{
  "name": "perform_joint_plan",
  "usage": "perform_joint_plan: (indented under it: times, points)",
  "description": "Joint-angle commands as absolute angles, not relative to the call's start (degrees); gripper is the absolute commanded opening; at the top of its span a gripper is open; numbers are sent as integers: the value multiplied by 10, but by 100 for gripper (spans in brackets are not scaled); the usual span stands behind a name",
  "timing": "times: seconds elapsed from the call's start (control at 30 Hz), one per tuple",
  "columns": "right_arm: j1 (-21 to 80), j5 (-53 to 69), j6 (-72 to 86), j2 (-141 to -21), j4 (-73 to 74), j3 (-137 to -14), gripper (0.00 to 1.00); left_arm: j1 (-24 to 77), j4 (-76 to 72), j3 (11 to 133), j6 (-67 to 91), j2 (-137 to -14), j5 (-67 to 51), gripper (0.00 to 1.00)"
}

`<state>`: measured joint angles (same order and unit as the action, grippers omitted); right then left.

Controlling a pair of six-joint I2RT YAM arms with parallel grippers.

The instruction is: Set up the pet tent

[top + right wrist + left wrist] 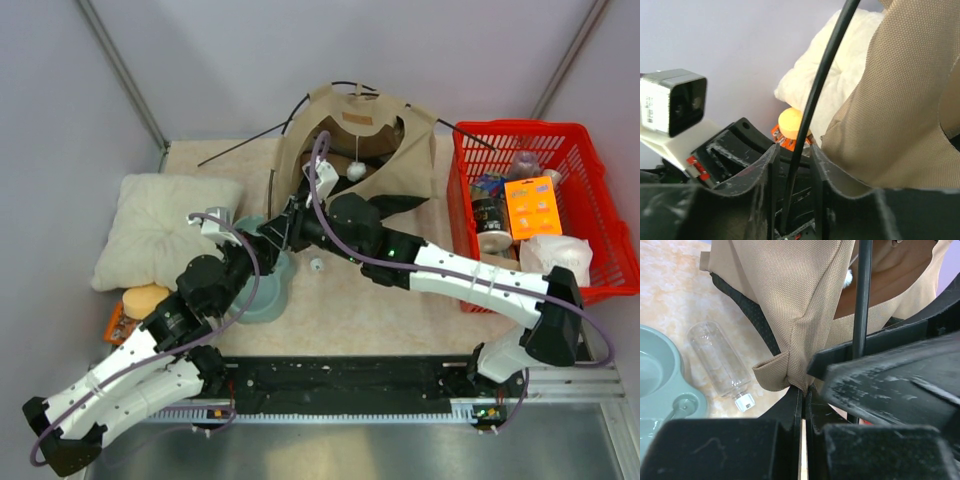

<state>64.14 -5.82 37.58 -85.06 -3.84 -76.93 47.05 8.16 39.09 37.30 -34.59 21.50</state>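
Observation:
The pet tent (400,165) is tan fabric, part raised at the back of the table, with a white ball (356,171) hanging in its doorway. Thin black poles (245,145) stick out to its left. My left gripper (804,390) is shut on a bottom corner of the tan fabric (790,315); in the top view it (272,236) sits at the tent's front left. My right gripper (794,150) is closing around a black pole (820,80) that runs up between its fingers with a gap on each side. It (296,218) is right beside the left one.
A cream pillow (165,225) lies at the left with a yellow sponge (147,298) below it. A green double bowl (265,295) sits under the arms, and a clear bottle (722,362) lies beside it. A red basket (530,128) of items stands at the right.

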Motion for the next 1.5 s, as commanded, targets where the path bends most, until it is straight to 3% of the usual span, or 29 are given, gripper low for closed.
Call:
perform_joint_plan:
  times: [0.0, 0.03, 0.07, 0.5, 0.97, 1.47]
  points:
    - [636, -48, 369, -865, -55, -801, 19, 470, 78, 388, 361, -336, 214, 0]
    - [635, -48, 370, -865, -55, -800, 4, 471, 79, 388, 361, -333, 214, 0]
    - [635, -53, 371, -863, -54, -798, 0, 470, 80, 388, 359, -330, 215, 0]
    - [629, -144, 342, -734, -296, -637, 0, 470, 22, 293, 264, -231, 183, 0]
    - [627, -135, 381, -841, -466, -672, 0, 471, -34, 246, 44, -233, 108, 0]
    - [569, -80, 338, -867, -513, -714, 0, 471, -77, 155, -66, -193, 48, 0]
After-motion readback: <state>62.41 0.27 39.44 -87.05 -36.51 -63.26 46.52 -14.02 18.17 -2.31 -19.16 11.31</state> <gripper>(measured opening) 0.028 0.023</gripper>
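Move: The black pole already runs between the right hand's parted fingers, practically at its hand point. The tent corner in the left hand's grip lies about 2 cm left of the right hand, 1 cm back and 3 cm below. The clear bottle lies some 5 cm right, 4 cm back and 25 cm below; the tent's middle is about 20 cm ahead and 18 cm right, 15 cm below. From the left hand, the pole's grasped part is 1 cm ahead, 2 cm right and 3 cm up. The black pole is pinched as the right fingers snap shut on it; the right hand draws it about 3 cm right and a little back, then carries it left again and slightly up, rolling its left side up some 15 degrees. The left hand, still pinching the tent corner, eases back, left and down about 3 cm overall, tipping its fingers up and rolling its left side up. ##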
